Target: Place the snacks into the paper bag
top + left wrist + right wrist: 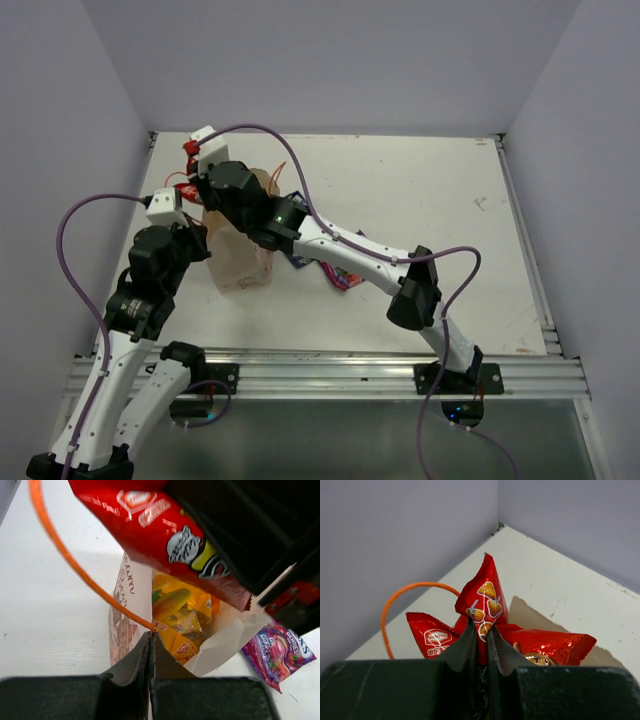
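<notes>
The paper bag [240, 265] stands upright left of the table's middle. My left gripper [151, 634] is shut on its near rim, where the orange string handle [75, 565] is fixed. An orange-yellow snack [182, 612] lies inside the open bag [129, 625]. My right gripper [480, 627] is shut on a crumpled red snack [487, 592] and holds it above the bag's mouth; the left wrist view shows this red packet [160, 532] hanging over the opening. A purple-pink snack [277, 652] lies flat on the table right of the bag, under the right arm [342, 278].
A dark blue packet [298, 258] shows partly beneath the right forearm, beside the bag. The white table [430, 200] is walled at the back and on both sides. A metal rail [330, 375] runs along the near edge.
</notes>
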Robot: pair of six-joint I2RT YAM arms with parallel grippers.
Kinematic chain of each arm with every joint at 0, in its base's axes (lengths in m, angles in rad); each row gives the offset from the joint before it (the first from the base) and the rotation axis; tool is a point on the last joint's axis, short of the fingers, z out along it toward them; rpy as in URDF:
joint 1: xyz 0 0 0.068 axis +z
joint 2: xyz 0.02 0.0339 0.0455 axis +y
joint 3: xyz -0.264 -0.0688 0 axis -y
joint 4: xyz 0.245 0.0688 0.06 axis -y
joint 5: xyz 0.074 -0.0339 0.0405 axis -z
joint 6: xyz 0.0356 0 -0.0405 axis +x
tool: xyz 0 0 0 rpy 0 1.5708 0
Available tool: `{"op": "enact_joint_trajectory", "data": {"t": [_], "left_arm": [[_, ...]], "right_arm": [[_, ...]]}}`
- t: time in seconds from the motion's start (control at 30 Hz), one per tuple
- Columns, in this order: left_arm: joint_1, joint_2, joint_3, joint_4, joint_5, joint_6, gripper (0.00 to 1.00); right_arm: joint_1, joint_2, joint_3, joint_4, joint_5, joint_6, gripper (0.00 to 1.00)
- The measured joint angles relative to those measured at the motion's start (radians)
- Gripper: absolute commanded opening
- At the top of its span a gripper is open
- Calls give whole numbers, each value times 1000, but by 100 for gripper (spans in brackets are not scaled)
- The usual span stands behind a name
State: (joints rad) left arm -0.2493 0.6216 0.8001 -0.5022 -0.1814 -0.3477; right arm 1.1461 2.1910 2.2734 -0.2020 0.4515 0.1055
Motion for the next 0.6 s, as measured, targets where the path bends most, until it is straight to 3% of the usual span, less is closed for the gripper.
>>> {"op": "enact_joint_trajectory", "data": {"t": [0.27,0.6], "left_arm": [[0,-5,0,0,0,0,0],[0,0,-6,-13,2,0,0]], "right_arm": [[0,30,42,16,-5,-31,4],[-13,-19,-256,98,2,-33,5]]}}
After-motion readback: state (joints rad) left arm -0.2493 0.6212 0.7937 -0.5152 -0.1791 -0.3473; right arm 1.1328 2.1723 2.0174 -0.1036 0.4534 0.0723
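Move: The right hand, holding the red packet, has the paper bag's mouth about 9 cm below it, some 5 cm to its right and barely 1 cm ahead. The blue packet lies some 17 cm to the hand's right, about level with it, and the purple packet about 30 cm to its right and 8 cm back, both roughly 32 cm below. From the left hand, which still pinches the orange handle, the mouth is about 7 cm ahead, 5 cm right and slightly below. Rising barely 2 cm first, the right hand lowers the still-pinched red packet about 10 cm into the bag's mouth. ##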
